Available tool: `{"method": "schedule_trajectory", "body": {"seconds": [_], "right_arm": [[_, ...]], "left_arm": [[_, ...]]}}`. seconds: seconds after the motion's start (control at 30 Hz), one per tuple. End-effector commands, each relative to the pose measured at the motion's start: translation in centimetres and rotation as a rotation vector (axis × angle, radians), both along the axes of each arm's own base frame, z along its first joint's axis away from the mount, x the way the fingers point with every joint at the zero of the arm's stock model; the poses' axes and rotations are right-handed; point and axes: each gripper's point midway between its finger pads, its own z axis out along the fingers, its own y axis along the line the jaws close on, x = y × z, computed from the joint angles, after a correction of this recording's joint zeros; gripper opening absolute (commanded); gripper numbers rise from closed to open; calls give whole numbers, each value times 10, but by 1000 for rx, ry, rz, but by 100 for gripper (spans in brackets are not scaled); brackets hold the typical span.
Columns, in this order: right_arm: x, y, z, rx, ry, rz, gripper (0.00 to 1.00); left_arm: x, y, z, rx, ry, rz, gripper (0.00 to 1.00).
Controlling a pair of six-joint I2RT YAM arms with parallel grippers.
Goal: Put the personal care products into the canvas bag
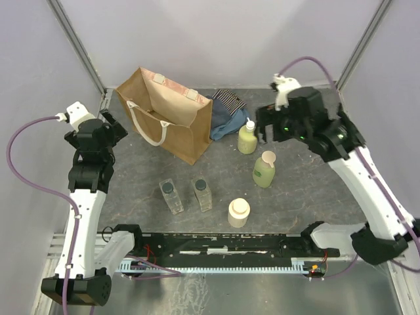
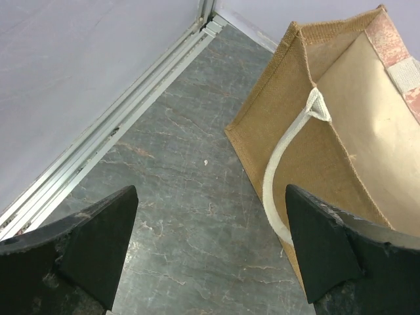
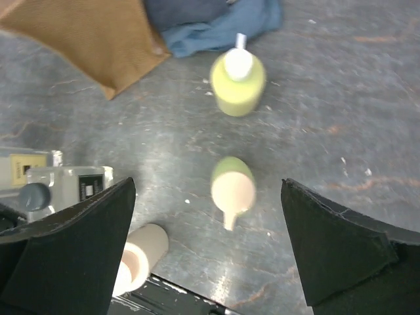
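Observation:
The tan canvas bag (image 1: pixel 167 118) stands open at the back left, with cream handles; it also shows in the left wrist view (image 2: pixel 341 118). Two yellow-green bottles stand right of it: one with a pump top (image 1: pixel 247 138) (image 3: pixel 237 82), one with a wide cap (image 1: pixel 264 169) (image 3: pixel 232 187). Two clear bottles with dark caps (image 1: pixel 171 196) (image 1: pixel 202 194) and a cream jar (image 1: pixel 238 212) (image 3: pixel 138 256) stand near the front. My left gripper (image 1: pixel 111 128) (image 2: pixel 210 246) is open and empty, left of the bag. My right gripper (image 1: pixel 268 128) (image 3: pixel 209 243) is open and empty, above the bottles.
A striped and blue folded cloth (image 1: pixel 226 111) (image 3: pixel 210 23) lies behind the bag's right corner. Grey walls and a metal rail (image 2: pixel 111 131) close in the table at the back and left. The black arm mount (image 1: pixel 223 243) runs along the front edge.

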Motion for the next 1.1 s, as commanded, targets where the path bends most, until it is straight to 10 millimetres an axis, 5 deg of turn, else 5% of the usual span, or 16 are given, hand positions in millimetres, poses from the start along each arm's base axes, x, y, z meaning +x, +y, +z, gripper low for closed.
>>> {"method": "schedule_trajectory", "body": {"seconds": [0.0, 0.23, 0.33, 0.5, 0.77, 1.07], "right_arm": [[2, 52, 18, -36, -38, 127, 100], [12, 155, 32, -199, -136, 387, 100], [21, 181, 38, -190, -167, 445, 100], [38, 220, 42, -173, -255, 558, 99], [73, 275, 20, -221, -355, 692, 100], [80, 313, 7, -50, -304, 767, 100]], "left_arm": [[6, -8, 4, -19, -27, -45, 100], [25, -48, -1, 200, 67, -436, 99], [30, -64, -3, 137, 71, -504, 100], [43, -67, -6, 99, 101, -507, 99], [56, -52, -4, 111, 138, -399, 100], [43, -66, 35, 51, 51, -401, 99]]}}
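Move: The canvas bag is the target for both my empty hands. From my right hand its middle is about 33 cm to the left and 14 cm ahead, nearly 20 cm lower. The yellow pump bottle stands 8 cm ahead and 3 cm left, the green bottle 7 cm back and 2 cm right, and the blue cloth 20 cm ahead and 9 cm left. From my left hand the bag is some 14 cm right, 13 cm ahead and about 17 cm down. I sweep my right hand fast to the left, about 30 cm, easing forward and sinking a little late on, while it swings some 40 degrees counter-clockwise to look along the bag's mouth by the near rim. My left hand closes in from the other side, right and forward about 6 cm each, turning clockwise, dipping and rising back. Both grippers stay wide open. ##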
